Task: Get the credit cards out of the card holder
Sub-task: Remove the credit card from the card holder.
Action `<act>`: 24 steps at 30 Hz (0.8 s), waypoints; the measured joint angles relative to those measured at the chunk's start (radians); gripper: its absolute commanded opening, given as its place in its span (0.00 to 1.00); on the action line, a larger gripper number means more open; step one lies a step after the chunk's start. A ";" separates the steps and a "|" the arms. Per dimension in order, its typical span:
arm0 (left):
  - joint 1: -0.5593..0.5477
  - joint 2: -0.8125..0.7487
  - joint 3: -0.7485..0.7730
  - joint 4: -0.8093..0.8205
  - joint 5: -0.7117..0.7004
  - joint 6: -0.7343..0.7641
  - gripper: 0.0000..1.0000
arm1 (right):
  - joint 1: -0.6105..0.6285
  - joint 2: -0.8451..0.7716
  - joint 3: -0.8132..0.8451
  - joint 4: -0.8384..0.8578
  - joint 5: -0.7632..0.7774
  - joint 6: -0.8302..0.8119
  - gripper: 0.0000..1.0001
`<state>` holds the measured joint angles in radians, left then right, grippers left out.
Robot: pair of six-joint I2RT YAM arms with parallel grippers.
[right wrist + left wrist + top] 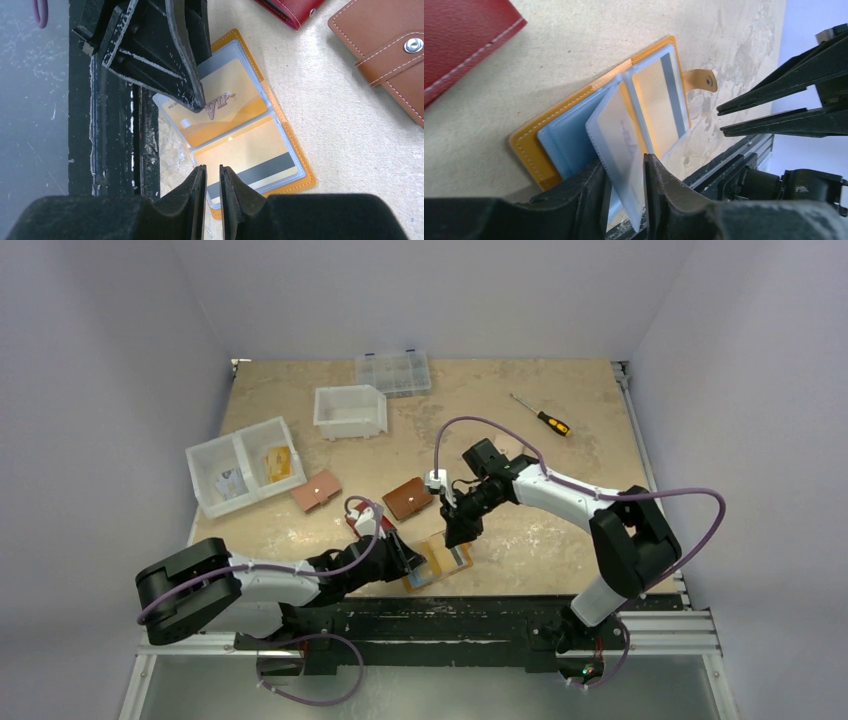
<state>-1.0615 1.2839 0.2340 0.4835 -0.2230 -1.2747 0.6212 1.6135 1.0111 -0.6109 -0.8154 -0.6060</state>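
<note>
The mustard-yellow card holder (pixel 441 567) lies open near the table's front edge, its tan rim (pixel 296 176) and snap tab (pixel 702 80) showing. Its clear sleeves hold credit cards: an orange VIP card (pixel 226 94), a card with a dark stripe (pixel 260 167) and a light blue one (pixel 566 140). One sleeve page (pixel 621 145) stands up, tilted, between the fingers of my left gripper (pixel 624 182), whose jaws stand apart around it. My right gripper (pixel 213 175) hovers over the striped card, its jaws a narrow slit apart with nothing between them.
A dark red wallet (pixel 459 40) and a brown wallet (pixel 390 45) lie just behind the holder, a pinkish one (pixel 316 491) further left. White bins (pixel 245 465), a clear organiser box (pixel 393 372) and a screwdriver (pixel 541 416) sit further back. The black rail (pixel 120 150) borders the holder.
</note>
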 measured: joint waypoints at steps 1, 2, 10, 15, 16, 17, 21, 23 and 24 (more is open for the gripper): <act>0.000 -0.006 -0.002 -0.011 -0.006 0.000 0.18 | 0.000 -0.001 0.000 0.000 0.003 0.000 0.24; 0.000 -0.011 -0.002 -0.023 -0.012 0.001 0.12 | 0.000 -0.003 -0.001 0.000 0.007 0.000 0.24; 0.000 -0.034 -0.003 0.001 -0.006 0.103 0.00 | -0.008 -0.062 -0.002 -0.045 0.007 -0.064 0.32; 0.000 -0.073 -0.003 0.052 0.037 0.265 0.00 | -0.042 -0.158 -0.002 -0.082 -0.039 -0.110 0.38; 0.000 -0.078 -0.003 0.071 0.047 0.301 0.00 | -0.055 -0.182 -0.003 -0.083 -0.050 -0.114 0.40; 0.000 -0.081 -0.003 0.093 0.060 0.336 0.00 | -0.069 -0.203 -0.003 -0.084 -0.063 -0.117 0.41; 0.000 -0.082 -0.003 0.185 0.098 0.454 0.00 | -0.116 -0.251 -0.006 -0.080 -0.095 -0.117 0.44; 0.000 -0.082 -0.003 0.226 0.114 0.496 0.00 | -0.132 -0.256 -0.007 -0.080 -0.101 -0.116 0.45; -0.001 -0.082 -0.003 0.252 0.120 0.521 0.00 | -0.138 -0.255 -0.008 -0.080 -0.103 -0.116 0.46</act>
<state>-1.0626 1.2018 0.2314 0.7357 -0.1028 -0.7540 0.4835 1.3582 1.0035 -0.6907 -0.9188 -0.7223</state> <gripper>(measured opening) 0.033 0.441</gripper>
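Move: The clear card page with the VIP card already stands up between my left hand's open fingers, its middle about 2 cm ahead and 1 cm below them. The red holder lies about 8 cm ahead and 9 cm to the left of them, and the brown holder about 12 cm ahead and 2 cm left, both some 2 cm lower. From my right hand the page lies about 6 cm to the left, 1 cm back and 5 cm below. I shut my left fingers, pinching the clear page of the mustard holder, then raise it some 6.5 cm off the table, drifting about 2.5 cm left while that wrist swings the fingertips up and clockwise by roughly 30 degrees. Meanwhile my right hand backs off above the holder, up about 7 cm and a little right, its fingers opening wider. ##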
